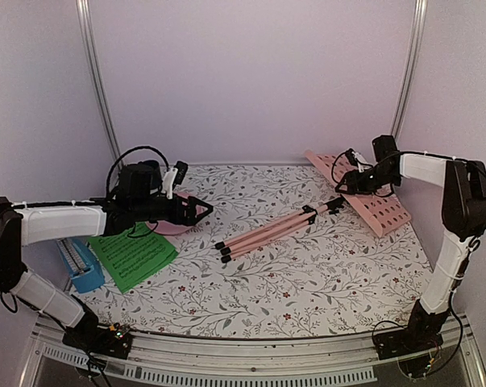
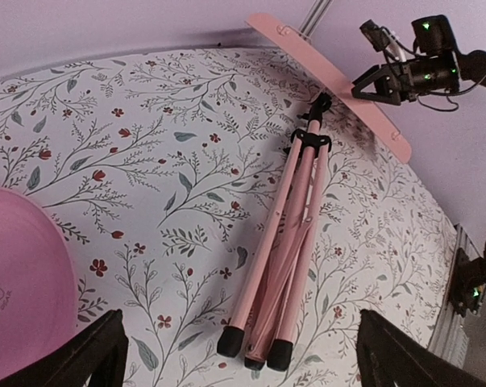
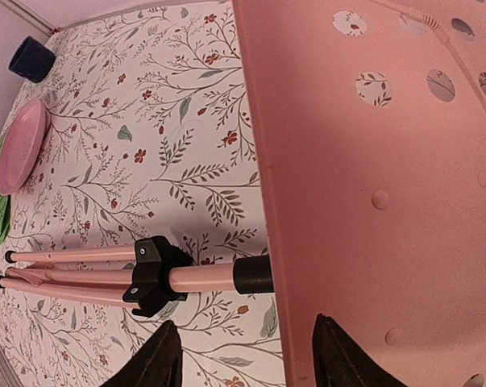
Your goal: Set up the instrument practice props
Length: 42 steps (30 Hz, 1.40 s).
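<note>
The pink music stand lies folded on the flowered table, its legs (image 1: 263,232) pointing left and its perforated desk (image 1: 370,197) at the back right. My right gripper (image 1: 345,184) sits at the desk's left edge (image 3: 371,161). Its fingers (image 3: 158,359) stand apart astride that edge, just below the black collar (image 3: 251,274) of the pole. My left gripper (image 1: 198,211) is open and hovers over the stand's black feet (image 2: 255,348); it holds nothing. A green sheet-music page (image 1: 134,254) lies at the front left, with the blue metronome (image 1: 81,264) beside it.
A round pink disc (image 1: 172,226) lies under the left arm, beside the green page. A small dark blue cup (image 3: 31,59) stands near the back wall. Purple walls and metal rails (image 1: 97,81) enclose the table.
</note>
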Each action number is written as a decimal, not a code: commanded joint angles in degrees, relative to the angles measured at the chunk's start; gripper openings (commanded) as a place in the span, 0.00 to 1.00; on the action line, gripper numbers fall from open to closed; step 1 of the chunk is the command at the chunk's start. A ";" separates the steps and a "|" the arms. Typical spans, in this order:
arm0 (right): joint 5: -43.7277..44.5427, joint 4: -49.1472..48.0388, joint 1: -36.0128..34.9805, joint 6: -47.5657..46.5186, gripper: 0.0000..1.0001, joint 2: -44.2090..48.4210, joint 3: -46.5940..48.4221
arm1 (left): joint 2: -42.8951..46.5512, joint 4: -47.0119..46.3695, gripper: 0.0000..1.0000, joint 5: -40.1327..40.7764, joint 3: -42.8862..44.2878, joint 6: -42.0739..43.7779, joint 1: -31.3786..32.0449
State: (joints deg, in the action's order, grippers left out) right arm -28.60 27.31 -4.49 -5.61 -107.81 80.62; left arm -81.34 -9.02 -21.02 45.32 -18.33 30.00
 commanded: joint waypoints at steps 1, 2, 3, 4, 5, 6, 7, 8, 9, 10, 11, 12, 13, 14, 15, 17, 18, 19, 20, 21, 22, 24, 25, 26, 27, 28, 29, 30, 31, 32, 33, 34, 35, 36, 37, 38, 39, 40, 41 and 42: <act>0.16 1.56 -0.07 -1.40 0.52 -1.59 1.65 | 0.19 -1.83 0.99 -0.66 -0.23 -0.30 0.76; 0.04 1.60 -0.21 -1.54 0.50 -1.67 1.68 | 0.17 -1.88 0.99 -0.70 -0.23 -0.31 0.79; 0.08 1.58 -0.31 -1.59 0.48 -1.77 1.65 | 0.09 -1.96 0.99 -0.75 -0.23 -0.28 0.77; 0.24 1.60 -0.53 -1.66 0.47 -1.93 1.65 | 0.06 -2.01 0.99 -0.70 -0.23 -0.30 0.76; 0.56 1.59 -0.69 -1.75 0.46 -2.03 1.59 | -0.01 -2.05 0.99 -0.76 -0.23 -0.26 0.76; 0.91 1.53 -0.89 -1.94 0.46 -2.28 1.44 | -0.07 -2.13 0.99 -0.67 -0.29 -0.30 0.76; 1.61 1.52 -1.06 -2.09 0.45 -2.75 1.39 | -0.07 -2.22 0.99 -0.57 -0.36 -0.37 0.76; 2.85 1.73 -1.30 -2.19 0.43 -3.26 1.50 | -0.03 -2.30 0.99 -0.44 -0.45 -0.51 0.75; 3.64 2.13 -1.56 -2.38 0.41 -3.82 1.55 | 0.02 -2.36 0.99 -0.21 -0.49 -0.64 0.76; 4.22 2.35 -1.84 -2.50 0.39 -4.30 1.66 | 0.02 -2.40 0.99 -0.11 -0.62 -0.71 0.76; 4.71 2.60 -2.10 -2.56 0.37 -4.54 1.69 | 0.02 -2.47 0.99 -0.14 -0.71 -0.75 0.76; 4.88 2.61 -2.30 -2.63 0.34 -4.64 1.73 | -0.02 -2.62 0.99 -0.09 -0.82 -0.81 0.76; 4.87 2.62 -2.36 -2.70 0.32 -4.61 1.78 | 0.00 -2.73 0.99 -0.19 -0.97 -0.89 0.76; 4.91 2.71 -2.36 -2.80 0.29 -4.46 1.88 | 0.04 -2.88 0.99 -0.36 -1.08 -0.92 0.76; 5.14 2.78 -2.48 -2.82 0.26 -4.35 1.97 | 0.09 -3.04 0.99 -0.42 -1.24 -0.99 0.76; 6.02 3.22 -2.50 -2.91 0.20 -4.18 2.36 | 0.19 -3.26 0.99 -0.45 -1.50 -1.09 0.76; 6.69 3.63 -2.45 -2.98 0.15 -4.18 2.77 | 0.42 -3.51 0.99 -0.42 -1.74 -1.10 0.76; 7.33 4.07 -2.50 -3.12 0.14 -4.17 3.19 | 0.51 -3.73 0.99 -0.36 -1.84 -1.17 0.76; 7.87 4.48 -2.58 -3.21 0.11 -4.09 3.55 | 0.48 -3.87 0.99 -0.33 -1.96 -1.22 0.76; 8.56 4.81 -2.82 -3.46 0.07 -3.89 3.91 | 0.58 -4.02 0.99 -0.26 -1.99 -1.31 0.76; 9.41 4.81 -2.98 -3.52 0.05 -3.52 4.07 | 0.58 -4.14 0.99 -0.28 -2.06 -1.40 0.76; 11.11 4.81 -3.95 -4.28 0.01 -2.60 4.41 | 0.55 -4.53 0.99 -0.24 -2.29 -1.61 0.76; 12.23 5.27 -4.38 -4.58 0.00 -2.36 4.90 | 0.49 -4.65 0.99 -0.21 -2.37 -1.70 0.76; 13.57 5.73 -4.77 -4.86 0.00 -2.18 5.58 | 0.54 -4.81 0.99 -0.22 -2.47 -1.76 0.76; 14.90 6.08 -5.13 -4.92 0.00 -2.01 6.14 | 0.64 -4.86 0.99 -0.21 -2.51 -1.86 0.76; 16.92 6.29 -5.50 -4.94 0.00 -1.59 6.73 | 0.70 -4.94 0.99 -0.14 -2.58 -1.99 0.76; 18.79 6.34 -5.90 -4.53 0.00 -1.16 7.19 | 0.81 -5.03 0.99 -0.12 -2.67 -2.12 0.72; 20.38 6.36 -6.27 -4.29 0.00 -0.62 7.60 | 0.87 -5.23 0.99 0.00 -2.81 -2.22 0.76; 22.00 6.24 -6.83 -4.17 0.00 0.00 7.92 | 1.05 -5.42 0.99 0.18 -2.97 -2.38 0.76; 23.90 5.84 -7.50 -4.22 0.00 0.97 8.04 | 1.29 -5.63 0.99 0.37 -3.18 -2.44 0.76; 25.66 5.33 -8.14 -4.44 0.00 1.95 8.02 | 1.52 -5.70 0.99 0.55 -3.28 -2.45 0.76; 27.32 4.84 -8.81 -4.70 0.00 3.15 8.06 | 1.73 -5.74 0.99 0.73 -3.39 -2.53 0.76; 28.62 4.27 -9.61 -4.95 0.00 4.36 8.18 | 1.89 -5.75 0.99 0.91 -3.40 -2.57 0.79; 30.07 3.78 -10.22 -5.26 0.00 5.54 8.30 | 1.99 -5.73 0.99 1.00 -3.40 -2.53 0.77; 31.21 3.34 -10.71 -5.48 0.00 6.87 8.49 | 2.09 -5.75 0.99 1.24 -3.35 -2.58 0.79; 32.10 3.09 -11.17 -5.76 0.00 8.53 8.88 | 2.20 -5.73 0.99 1.43 -3.27 -2.66 0.77; 33.16 2.79 -11.72 -6.05 0.00 9.63 9.20 | 2.30 -5.75 0.99 1.63 -3.30 -2.73 0.76; 34.08 2.25 -12.26 -6.27 0.00 10.90 9.39 | 2.39 -5.80 0.99 1.76 -3.24 -2.82 0.76; 34.92 1.69 -12.86 -6.68 0.00 12.09 9.54 | 2.48 -5.83 0.99 2.01 -3.22 -2.86 0.74; 35.90 1.02 -13.63 -7.15 0.00 13.25 9.55 | 2.54 -5.91 0.99 2.12 -3.22 -2.95 0.74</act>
State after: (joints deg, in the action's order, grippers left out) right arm 0.08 36.73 -15.35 -9.37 -105.08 86.00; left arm -80.23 -13.08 -19.90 42.46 -20.86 30.02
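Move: The right gripper, half open, hangs at the left edge of the pink perforated board; the board's middle is about 6 cm to its right, some 3 cm ahead and a few centimetres lower. The middle of the folded pink stand lies roughly 19 cm to the right hand's left, 12 cm nearer the base and about 8 cm below. From the left gripper the board's middle is some 46 cm right, 15 cm ahead and 8 cm down. Sink the right gripper about 2 cm with the board's left edge between its fingers, closing them until they pinch the thin rim just beside the stand's black head. Keep that pinch, roll the hand some 25 degrees so its left side drops, then lift by about 4 cm from the lowest point. ##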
